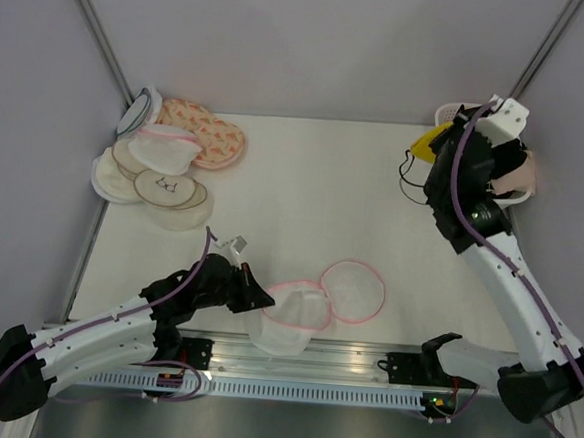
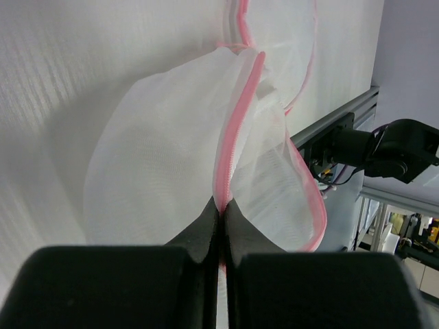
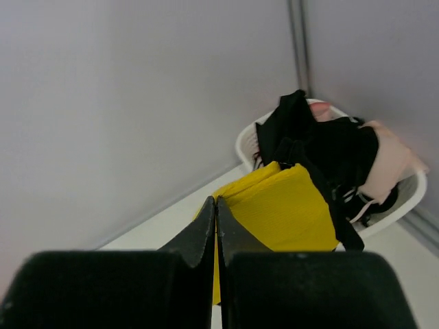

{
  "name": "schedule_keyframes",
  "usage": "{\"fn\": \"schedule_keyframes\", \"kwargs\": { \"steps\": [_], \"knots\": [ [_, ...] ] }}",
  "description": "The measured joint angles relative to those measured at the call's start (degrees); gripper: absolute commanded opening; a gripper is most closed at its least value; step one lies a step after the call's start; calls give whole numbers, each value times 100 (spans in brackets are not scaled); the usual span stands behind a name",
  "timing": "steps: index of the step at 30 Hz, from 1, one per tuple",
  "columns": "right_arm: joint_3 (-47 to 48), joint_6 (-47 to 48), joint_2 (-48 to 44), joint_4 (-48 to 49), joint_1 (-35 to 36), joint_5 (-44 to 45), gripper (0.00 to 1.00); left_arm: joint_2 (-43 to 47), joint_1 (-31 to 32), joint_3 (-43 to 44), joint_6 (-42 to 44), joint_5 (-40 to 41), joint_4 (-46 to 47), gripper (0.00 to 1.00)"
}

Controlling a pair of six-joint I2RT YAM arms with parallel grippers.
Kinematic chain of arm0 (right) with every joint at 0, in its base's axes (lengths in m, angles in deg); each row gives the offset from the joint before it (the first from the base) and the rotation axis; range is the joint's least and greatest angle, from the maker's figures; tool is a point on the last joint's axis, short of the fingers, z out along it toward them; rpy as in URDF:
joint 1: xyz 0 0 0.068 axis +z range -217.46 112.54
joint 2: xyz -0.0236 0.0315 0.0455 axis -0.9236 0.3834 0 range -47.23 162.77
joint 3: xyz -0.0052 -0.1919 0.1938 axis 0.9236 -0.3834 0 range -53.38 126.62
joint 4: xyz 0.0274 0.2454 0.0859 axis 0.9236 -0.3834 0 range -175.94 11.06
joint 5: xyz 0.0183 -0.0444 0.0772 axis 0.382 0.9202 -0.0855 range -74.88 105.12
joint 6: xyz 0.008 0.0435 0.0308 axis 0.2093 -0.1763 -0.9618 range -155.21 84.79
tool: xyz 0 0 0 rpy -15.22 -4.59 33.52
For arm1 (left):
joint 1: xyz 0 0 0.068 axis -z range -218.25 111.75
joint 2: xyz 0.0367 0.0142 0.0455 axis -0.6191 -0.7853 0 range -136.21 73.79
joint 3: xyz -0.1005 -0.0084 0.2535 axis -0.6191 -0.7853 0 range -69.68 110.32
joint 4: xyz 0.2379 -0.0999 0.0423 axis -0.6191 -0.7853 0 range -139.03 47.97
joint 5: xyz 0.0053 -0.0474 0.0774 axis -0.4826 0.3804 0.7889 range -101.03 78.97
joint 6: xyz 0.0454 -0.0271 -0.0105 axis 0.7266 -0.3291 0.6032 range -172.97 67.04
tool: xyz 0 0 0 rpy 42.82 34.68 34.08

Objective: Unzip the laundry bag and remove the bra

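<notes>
The laundry bag (image 1: 287, 324), white mesh with pink zipper trim, lies open at the table's near edge, its round lid (image 1: 354, 289) flipped out to the right. My left gripper (image 1: 264, 301) is shut on the bag's pink rim (image 2: 236, 116) and lifts the mesh (image 2: 158, 157) off the table; its jaws (image 2: 221, 205) meet on the zipper tape. My right gripper (image 1: 446, 140) is at the back right, shut on a yellow bra (image 3: 288, 205) with black straps, which also shows in the top view (image 1: 428, 143), next to a white basket (image 3: 405, 199).
The basket (image 1: 448, 114) holds black garments (image 3: 322, 144) and a peach bra (image 3: 387, 164). A pile of round pouches sits at the back left, including a peach floral pouch (image 1: 206, 133) and a cream disc with a bra drawing (image 1: 169, 186). Grey walls enclose the table.
</notes>
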Motion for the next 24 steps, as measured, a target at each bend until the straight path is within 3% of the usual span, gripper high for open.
{"fn": "schedule_keyframes", "kwargs": {
  "steps": [4,10,20,24],
  "knots": [
    [894,-103,1099,-461,-1683,-734,0,-55,0,122,2,-28,-9,2],
    [1956,-282,2304,-789,-3077,-1189,0,-140,0,442,17,-83,-149,2],
    [4854,-662,4883,-1156,-3960,-2503,0,-234,0,804,120,-94,-376,2],
    [5215,-734,5748,-1281,-3985,-3001,0,-308,0,804,120,-74,-437,2]
  ]
}}
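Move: The basket is where I'm taking the yellow bra that hangs from my right fingers. Its middle lies some 28 cm ahead of that hand, 28 cm to its right and 34 cm below. The black bra already heaped there is at about the same spot but 28 cm down; the pink cloth lies 24 cm ahead and 37 cm right, 31 cm down. From my left hand the basket is about 52 cm ahead, 61 cm right, near level. I swing my right hand fast to the right and forward towards the basket, turning some 20 degrees clockwise. Then I reach mostly forward while part of that turn comes back, and finally sink about 8 cm over the basket with my fingers tipping down, still pinching the yellow bra. My left hand keeps its pinch on the laundry bag's pink zip edge and rises 3 to 4 cm. ##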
